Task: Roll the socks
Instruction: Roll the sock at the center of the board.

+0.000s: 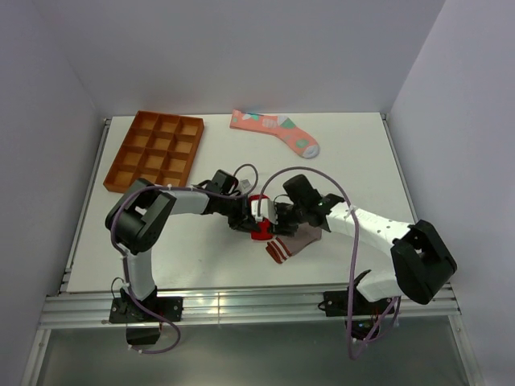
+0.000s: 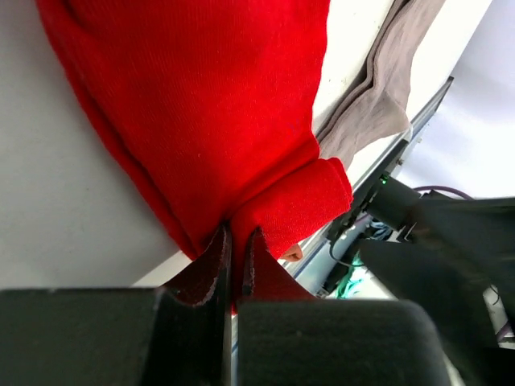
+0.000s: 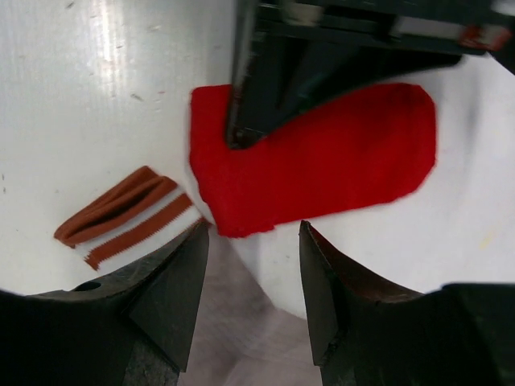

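The red sock (image 3: 322,161) lies flat on the white table (image 1: 161,249), one end folded over. My left gripper (image 2: 238,237) is shut on that fold; in the top view it (image 1: 254,215) sits over the red sock (image 1: 260,233). My right gripper (image 3: 253,233) stands open just off the red sock's edge, above the grey-brown sock (image 3: 241,322), whose striped cuff (image 3: 129,213) pokes out to the left. Nothing is between the right fingers. The grey-brown sock (image 1: 296,244) lies beside the red one. The salmon-pink sock (image 1: 273,129) rests alone at the far edge.
An orange compartment tray (image 1: 157,149) sits at the far left of the table. Grey walls close in the table on three sides. The two arms nearly meet at the table's middle, with the right arm (image 2: 434,241) close to the left gripper.
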Controlling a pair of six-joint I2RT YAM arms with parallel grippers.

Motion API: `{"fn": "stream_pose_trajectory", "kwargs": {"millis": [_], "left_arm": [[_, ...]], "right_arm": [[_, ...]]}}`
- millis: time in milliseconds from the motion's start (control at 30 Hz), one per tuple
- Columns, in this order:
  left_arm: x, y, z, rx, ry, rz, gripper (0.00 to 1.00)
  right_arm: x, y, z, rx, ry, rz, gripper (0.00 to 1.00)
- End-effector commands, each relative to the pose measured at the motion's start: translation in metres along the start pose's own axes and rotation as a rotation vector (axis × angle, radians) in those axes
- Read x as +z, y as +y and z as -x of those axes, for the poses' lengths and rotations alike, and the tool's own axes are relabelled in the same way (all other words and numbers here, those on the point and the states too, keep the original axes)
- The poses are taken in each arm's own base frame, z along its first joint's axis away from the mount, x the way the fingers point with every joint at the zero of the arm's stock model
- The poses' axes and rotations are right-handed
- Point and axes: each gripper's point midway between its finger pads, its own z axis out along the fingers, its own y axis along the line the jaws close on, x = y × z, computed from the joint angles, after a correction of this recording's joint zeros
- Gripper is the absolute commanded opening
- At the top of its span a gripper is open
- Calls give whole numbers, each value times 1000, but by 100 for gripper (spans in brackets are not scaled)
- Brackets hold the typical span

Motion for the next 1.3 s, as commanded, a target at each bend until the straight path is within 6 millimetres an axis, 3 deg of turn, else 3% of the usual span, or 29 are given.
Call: {"fn": "stream_pose_trajectory", "kwargs": {"millis": [0, 367, 800, 933, 1000, 1067, 1100, 1167, 1200, 1267], "left_arm": [[4, 10, -5, -46, 32, 28, 0], [3, 13, -3, -58, 34, 24, 0], [0, 5, 7, -68, 24, 4, 1], [-1, 1, 8, -81, 15, -12, 5], [-3, -1, 8, -103, -2, -13, 14], [-8, -10, 13, -114, -42, -40, 19], [-9, -10, 14, -119, -58, -46, 22], [-13, -18, 20, -126, -98, -67, 24], [-15, -19, 24, -134, -127, -64, 27], [-21, -27, 30, -147, -183, -91, 30]], "right_arm": [[11, 0, 2, -119, 11, -22, 56], [31, 16, -1, -200, 43, -29, 59], [45, 9, -10, -198, 129, -34, 43], [48, 7, -12, -179, 151, -28, 28], [49, 8, -11, -161, 151, -6, 22], [47, 15, -12, -122, 151, 54, 19], [45, 10, -2, -108, 136, 61, 18], [41, 14, -10, -45, 166, 129, 18], [41, 9, -3, -29, 149, 148, 18], [35, 9, -7, 19, 160, 189, 18]]}}
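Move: My left fingers already hold the folded near end of the red sock, its middle about 2 cm to their right. From my right hand, open above it, that end is some 6 cm down, 2 cm left and 1 cm back. The grey sock's middle lies about 8 cm right, 1 cm back and 8 cm below my right hand; its striped cuff is about 3 cm right and 7 cm back, at table level too. While my left fingers keep their pinch, I lower my right hand about 5 cm, easing left and slightly back, onto the folded end just right of them. I close my right fingers on the fold, then nudge it forward about 1.5 cm as my left fingers start opening and their wrist turns slightly counter-clockwise. ##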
